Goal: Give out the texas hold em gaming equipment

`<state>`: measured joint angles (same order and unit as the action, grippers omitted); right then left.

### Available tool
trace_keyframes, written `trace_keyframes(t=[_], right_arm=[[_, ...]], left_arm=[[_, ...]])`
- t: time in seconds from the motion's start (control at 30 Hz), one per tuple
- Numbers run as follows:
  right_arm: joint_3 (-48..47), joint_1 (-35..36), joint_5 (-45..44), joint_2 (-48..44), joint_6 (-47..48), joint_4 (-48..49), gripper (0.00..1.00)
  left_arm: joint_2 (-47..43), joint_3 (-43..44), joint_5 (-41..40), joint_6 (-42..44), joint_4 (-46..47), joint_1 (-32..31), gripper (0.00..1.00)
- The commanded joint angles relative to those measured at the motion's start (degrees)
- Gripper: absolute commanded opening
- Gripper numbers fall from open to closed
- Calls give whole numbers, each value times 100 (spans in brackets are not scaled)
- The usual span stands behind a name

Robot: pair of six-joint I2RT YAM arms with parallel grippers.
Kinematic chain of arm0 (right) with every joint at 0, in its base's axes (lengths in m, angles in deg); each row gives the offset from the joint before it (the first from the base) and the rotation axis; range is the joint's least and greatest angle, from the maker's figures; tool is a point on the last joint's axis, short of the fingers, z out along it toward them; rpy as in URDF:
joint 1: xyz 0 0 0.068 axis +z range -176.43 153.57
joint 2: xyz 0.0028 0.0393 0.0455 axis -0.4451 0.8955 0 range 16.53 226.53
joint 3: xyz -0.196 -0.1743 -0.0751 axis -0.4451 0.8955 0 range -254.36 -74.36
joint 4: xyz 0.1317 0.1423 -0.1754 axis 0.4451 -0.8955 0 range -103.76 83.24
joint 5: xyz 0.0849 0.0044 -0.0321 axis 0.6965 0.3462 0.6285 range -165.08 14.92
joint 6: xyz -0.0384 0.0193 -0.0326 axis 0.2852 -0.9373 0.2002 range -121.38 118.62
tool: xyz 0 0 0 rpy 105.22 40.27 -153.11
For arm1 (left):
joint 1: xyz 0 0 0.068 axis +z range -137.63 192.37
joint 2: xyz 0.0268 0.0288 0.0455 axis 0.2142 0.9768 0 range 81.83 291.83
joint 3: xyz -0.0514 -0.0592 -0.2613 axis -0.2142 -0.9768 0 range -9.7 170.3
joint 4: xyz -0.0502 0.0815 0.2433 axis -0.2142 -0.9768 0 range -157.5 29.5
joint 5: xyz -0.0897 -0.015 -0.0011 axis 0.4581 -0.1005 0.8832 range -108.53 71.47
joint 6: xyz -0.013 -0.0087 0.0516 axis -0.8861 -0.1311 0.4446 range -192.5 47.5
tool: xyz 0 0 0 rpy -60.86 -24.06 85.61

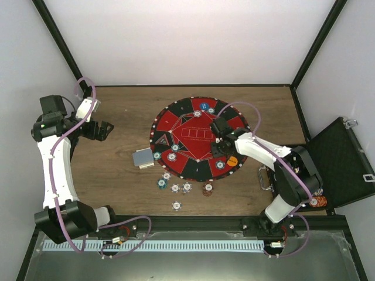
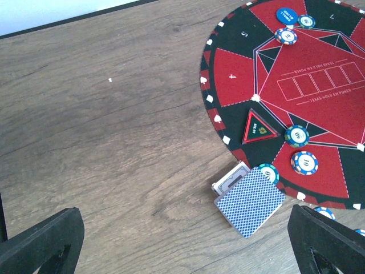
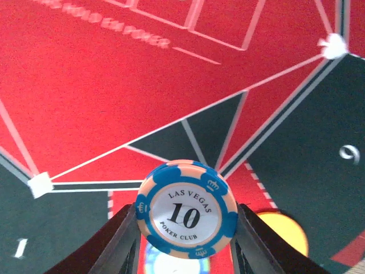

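My right gripper (image 3: 186,228) is shut on a blue striped-edge poker chip (image 3: 186,209) marked 10, held flat by its rim just above the red-and-black mat (image 3: 114,85). From above, that gripper (image 1: 220,137) hangs over the mat's right half (image 1: 187,134). An orange button disc (image 3: 283,228) and another chip (image 3: 171,265) lie under it. My left gripper (image 2: 182,251) is open and holds nothing, hovering over bare wood left of the mat (image 1: 105,130). The deck of cards (image 2: 250,202) lies at the mat's left rim, partly covering a teal chip (image 2: 268,171). Several chips (image 2: 304,162) and a blue button (image 2: 284,15) rest on the mat.
Several loose chips (image 1: 175,188) lie on the wood in front of the mat, one apart (image 1: 176,205). An open black case (image 1: 340,164) stands at the right edge, with chips (image 1: 318,202) at its near corner. Black frame posts rise at the back corners.
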<state>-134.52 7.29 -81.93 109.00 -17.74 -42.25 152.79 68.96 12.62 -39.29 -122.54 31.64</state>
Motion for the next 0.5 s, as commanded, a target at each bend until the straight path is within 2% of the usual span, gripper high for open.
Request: trace_keyframes(t=[0.0,0.27,0.47], right_arm=[[13,-287,-113,57,-106,294,19],[-82,-388,-254,677,-114,342,19],[136,-464,-341,740,-200,462,19]], left_arm=[[-34,56,59,113,-10,33,100],[5,27,108,122,10,31,100],[-18,10,145,193,-17,38,100]])
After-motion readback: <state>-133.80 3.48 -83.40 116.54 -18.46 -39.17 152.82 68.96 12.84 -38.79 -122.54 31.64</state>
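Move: The spot for the held "10" poker chip, a bare patch of the mat at the tip of the two small black triangles, lies about 1 cm ahead of the right hand, 3 cm to its right and 5 cm below. A blue-white chip already lies some 4 cm back from the hand, hardly off to either side; the orange button is about 2 cm back and 6 cm right, both 5 cm down. From the idle left hand that spot is roughly 46 cm right, 2 cm ahead and 25 cm lower. The "10" chip, still pinched between the right fingertips, is first carried a little right and forward over the mat, ahead of the blue-white chip, then brought down some 4.5 cm towards the bare patch, drifting right to about 2.5 cm in all. The grip keeps its hold and the wrist turns only about 5 degrees; contact with the mat can't be seen. ##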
